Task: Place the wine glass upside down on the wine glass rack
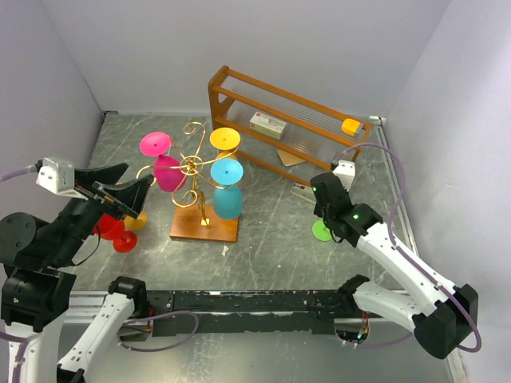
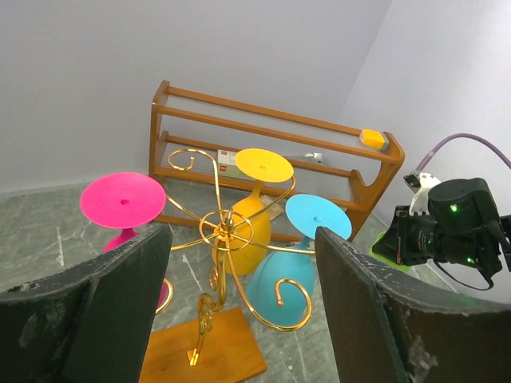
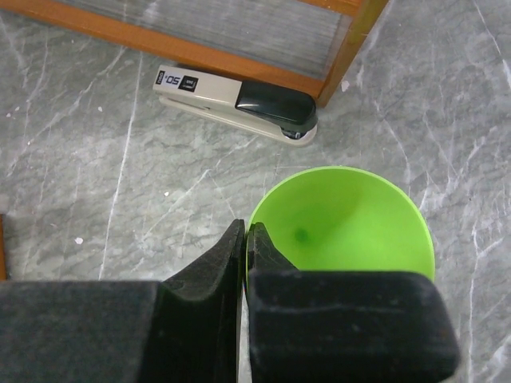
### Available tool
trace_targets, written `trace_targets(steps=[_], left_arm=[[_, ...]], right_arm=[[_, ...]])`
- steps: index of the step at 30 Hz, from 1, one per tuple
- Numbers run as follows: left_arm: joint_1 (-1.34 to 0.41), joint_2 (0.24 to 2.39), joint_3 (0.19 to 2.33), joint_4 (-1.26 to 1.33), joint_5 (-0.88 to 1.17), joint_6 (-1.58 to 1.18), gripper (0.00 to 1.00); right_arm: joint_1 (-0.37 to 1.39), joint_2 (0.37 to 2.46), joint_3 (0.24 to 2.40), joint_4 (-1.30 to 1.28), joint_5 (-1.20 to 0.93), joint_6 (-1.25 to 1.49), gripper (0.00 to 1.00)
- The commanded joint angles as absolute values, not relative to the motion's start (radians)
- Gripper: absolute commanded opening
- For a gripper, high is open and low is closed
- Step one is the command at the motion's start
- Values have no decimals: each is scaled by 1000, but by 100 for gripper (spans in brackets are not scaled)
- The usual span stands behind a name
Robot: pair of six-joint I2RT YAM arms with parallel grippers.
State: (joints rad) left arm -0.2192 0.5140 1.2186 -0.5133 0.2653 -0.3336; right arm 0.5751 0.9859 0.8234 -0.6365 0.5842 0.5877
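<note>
A lime-green wine glass [image 3: 351,223] stands upright on the table at the right [image 1: 322,231]. My right gripper [image 3: 245,235] is shut on its rim, one finger inside the bowl and one outside. The gold wire wine glass rack [image 1: 194,165] stands mid-table on a flat wooden base [image 1: 204,226]. Pink [image 1: 164,163], yellow [image 1: 225,140] and blue [image 1: 227,191] glasses hang upside down from it. My left gripper [image 1: 132,185] hovers open to the left of the rack [image 2: 227,231], with nothing between its fingers.
A brown wooden shelf [image 1: 287,120] stands at the back, holding a white box [image 1: 267,124] and an orange block [image 1: 350,126]. A stapler [image 3: 239,100] lies just in front of it, near the green glass. Red glasses [image 1: 116,231] sit under the left arm.
</note>
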Motion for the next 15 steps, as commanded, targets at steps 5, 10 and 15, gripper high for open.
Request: trace_targets(steps=[5,10,15], left_arm=[[-210,533,1253,-447,393,-385,84],[-210,560,1241,-364,497,-434,86],[-210,583,1182,-216,678,-553,89]], right_arm=[[571,893,909,-659,524,565,0],[570,794,983,-639,433,551,0],[571,692,1069,-593,397,566,0]])
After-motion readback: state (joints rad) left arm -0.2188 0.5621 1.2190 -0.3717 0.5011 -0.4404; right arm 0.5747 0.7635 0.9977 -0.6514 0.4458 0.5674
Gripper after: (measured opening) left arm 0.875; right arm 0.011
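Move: Pinched by its rim in the right hand, the green wine glass still hangs upright just over its spot. From that hand the middle of the rack's arms lies about 29 cm left, 2 ahead and 13 above; the cyan glass hangs 21 left, level and 6 higher, and the stapler lies 11 ahead, 3 left, 16 below. The empty left hand has the green glass about 40 cm right, 10 ahead and 36 below. Raising the green glass steeply, the shut right fingers keep their pinch on its rim and climb about 12 cm to roughly the height of the rack's arms, drifting slightly left and back. Meanwhile the wrist tips fingers-up and rolls left side up, some 15 degrees each. The open left hand eases right about 4 cm and up 2, turning clockwise towards the green glass. ##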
